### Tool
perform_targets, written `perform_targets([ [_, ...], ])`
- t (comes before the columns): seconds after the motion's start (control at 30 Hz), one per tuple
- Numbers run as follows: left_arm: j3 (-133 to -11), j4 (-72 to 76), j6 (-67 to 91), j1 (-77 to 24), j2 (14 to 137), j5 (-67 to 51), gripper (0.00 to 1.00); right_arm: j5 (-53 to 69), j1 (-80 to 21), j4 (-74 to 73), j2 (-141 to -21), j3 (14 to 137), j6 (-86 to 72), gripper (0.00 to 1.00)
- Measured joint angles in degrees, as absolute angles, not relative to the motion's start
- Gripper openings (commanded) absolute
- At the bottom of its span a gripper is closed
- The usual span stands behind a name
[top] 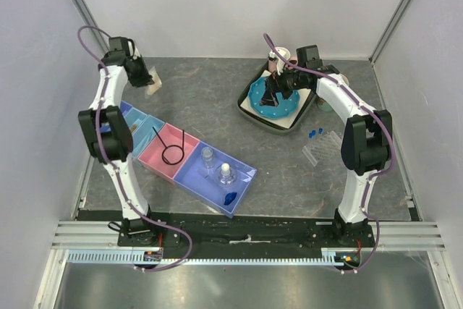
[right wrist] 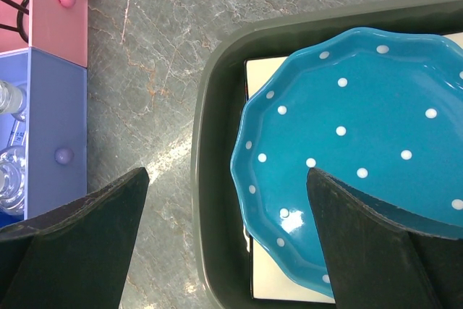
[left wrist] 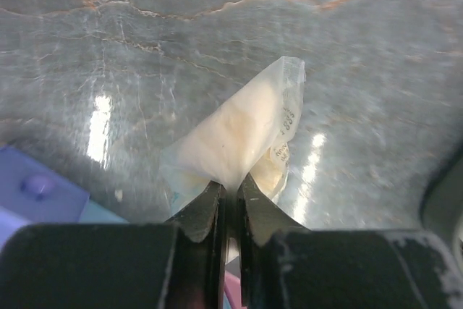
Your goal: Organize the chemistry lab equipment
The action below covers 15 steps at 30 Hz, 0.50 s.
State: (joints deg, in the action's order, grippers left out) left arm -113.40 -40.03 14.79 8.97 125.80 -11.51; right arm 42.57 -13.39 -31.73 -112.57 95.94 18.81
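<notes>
My left gripper (top: 148, 77) is at the far left of the table, shut on a corner of the bag of white wads (top: 154, 82). In the left wrist view the jaws (left wrist: 231, 189) pinch the bag (left wrist: 239, 128), which hangs over the grey table. My right gripper (top: 278, 95) is open and empty above the blue dotted plate (top: 275, 103). In the right wrist view its fingers (right wrist: 226, 177) straddle the plate's rim (right wrist: 347, 135). The black wire ring (top: 172, 152) lies in the pink bin. Two clear bottles (top: 226, 173) and the blue hexagonal piece (top: 229, 197) are in the lavender bin. The clear tube rack (top: 323, 147) with blue-capped tubes (top: 312, 134) lies at the right.
A row of bins runs diagonally: blue (top: 129, 115), light blue (top: 145, 134), pink (top: 160, 151), lavender (top: 242, 179). The plate sits in a dark tray (right wrist: 213, 150) at the back. A mug (top: 281, 58) stands behind it and another (top: 337, 79) stands to its right. Walls enclose the table.
</notes>
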Motion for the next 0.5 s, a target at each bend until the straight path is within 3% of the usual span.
perform_targets([
  [0.33, -87.39, -32.16, 13.82, 14.63, 93.58, -12.69, 0.14, 43.13, -13.39, -31.73, -112.55, 95.94, 18.79, 0.98],
  [0.5, -74.52, -29.32, 13.82, 23.2, 86.65, -13.69, 0.14, 43.86, -13.39, -31.7, -112.57, 95.94, 18.81, 0.98],
])
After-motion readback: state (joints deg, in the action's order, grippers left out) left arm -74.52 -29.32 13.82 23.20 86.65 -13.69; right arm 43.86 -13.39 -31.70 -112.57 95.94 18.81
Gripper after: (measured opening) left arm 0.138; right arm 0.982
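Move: The left hand already holds the bag clear of the table; the empty dark-blue end compartment, its apparent destination, lies about 18 cm to its left, 12 cm back and 9 cm below. The light-blue compartment with the brown piece is some 13 cm left and 18 cm back, the pink compartment 26 cm back and 2 cm right. From the right hand, the dark-blue compartment lies roughly 64 cm left, level ahead, 13 cm below. Left hand lifts the pinched bag 11 cm, swings some 15 cm back, then left, sinking slightly towards dark-blue compartment. ##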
